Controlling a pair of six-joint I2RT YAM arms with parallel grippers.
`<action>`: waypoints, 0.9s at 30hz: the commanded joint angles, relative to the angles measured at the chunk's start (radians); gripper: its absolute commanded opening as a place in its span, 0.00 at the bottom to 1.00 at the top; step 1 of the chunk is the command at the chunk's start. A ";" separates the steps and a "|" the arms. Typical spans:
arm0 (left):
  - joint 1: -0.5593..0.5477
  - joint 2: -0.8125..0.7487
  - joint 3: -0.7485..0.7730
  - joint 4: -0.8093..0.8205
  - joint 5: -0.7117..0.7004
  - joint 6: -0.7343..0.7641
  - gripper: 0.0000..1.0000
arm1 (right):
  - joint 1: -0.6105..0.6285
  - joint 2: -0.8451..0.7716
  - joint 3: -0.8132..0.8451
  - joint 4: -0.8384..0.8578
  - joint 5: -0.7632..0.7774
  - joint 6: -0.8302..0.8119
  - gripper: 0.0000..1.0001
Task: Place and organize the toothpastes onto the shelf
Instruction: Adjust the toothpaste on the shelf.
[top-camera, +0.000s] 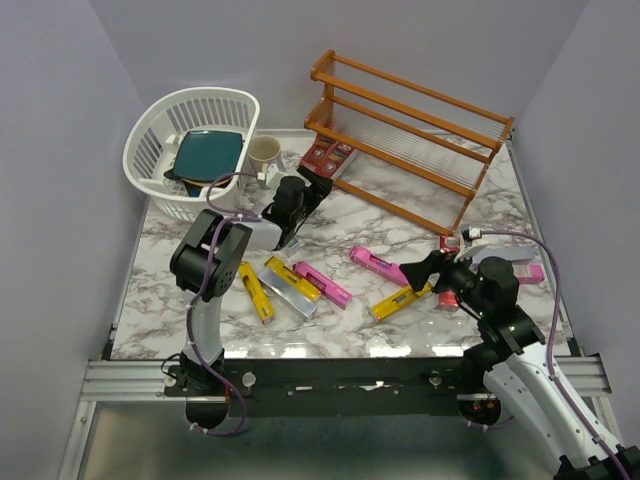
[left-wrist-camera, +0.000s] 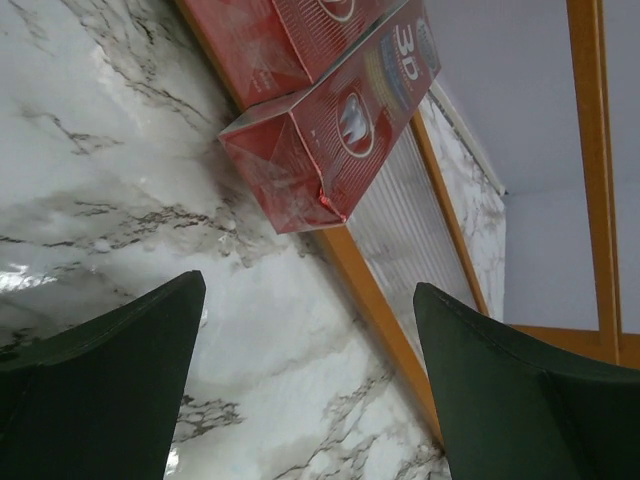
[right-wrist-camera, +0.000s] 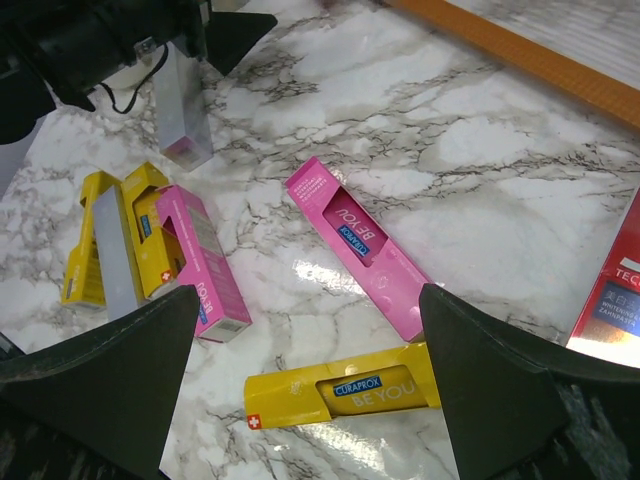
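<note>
The shelf stands at the back of the table. Two red toothpastes lie at its lower left end. In the left wrist view they are one red carton and another beside the bottom rail. My left gripper hangs open just short of them, holding nothing. My right gripper is open above a yellow carton, with a pink carton just beyond it. Pink, yellow and silver cartons lie in a cluster at the front left.
A white basket holding a teal plate sits at the back left, with a beige mug beside it. More cartons, red and pink, lie around the right arm. A silver carton rests by the left arm.
</note>
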 joint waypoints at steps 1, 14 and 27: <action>0.008 0.065 0.067 0.133 -0.051 -0.076 0.95 | 0.007 -0.030 -0.022 0.068 -0.037 -0.015 1.00; 0.023 0.183 0.174 0.028 -0.147 -0.173 0.86 | 0.013 -0.081 -0.036 0.067 -0.049 -0.003 1.00; 0.040 0.257 0.225 0.067 -0.123 -0.211 0.71 | 0.031 -0.082 -0.040 0.070 -0.038 -0.003 1.00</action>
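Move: The red toothpaste box nearer the left hand sticks out over the shelf's bottom front rail. Its middle is about 11 cm ahead of that hand, 4 cm to its right and 3 cm below. The second red box lies alongside, some 14 cm ahead of the hand and 2 cm left, and the mug some 7 cm ahead and 13 cm left. From the right hand the nearer box is roughly 32 cm ahead, 15 cm left and 10 cm below. The left hand reaches forward about 6.5 cm to the jutting near end of the closer red toothpaste box, rising a centimetre on the way and then settling just below its starting height, while its fingers turn about 10 degrees counter-clockwise and its left side rolls down by nearly as much. Its wide-open fingers close by about a quarter, slowing as they come to straddle the box's end without a clear grip yet; the empty right hand lifts some 2 cm. ##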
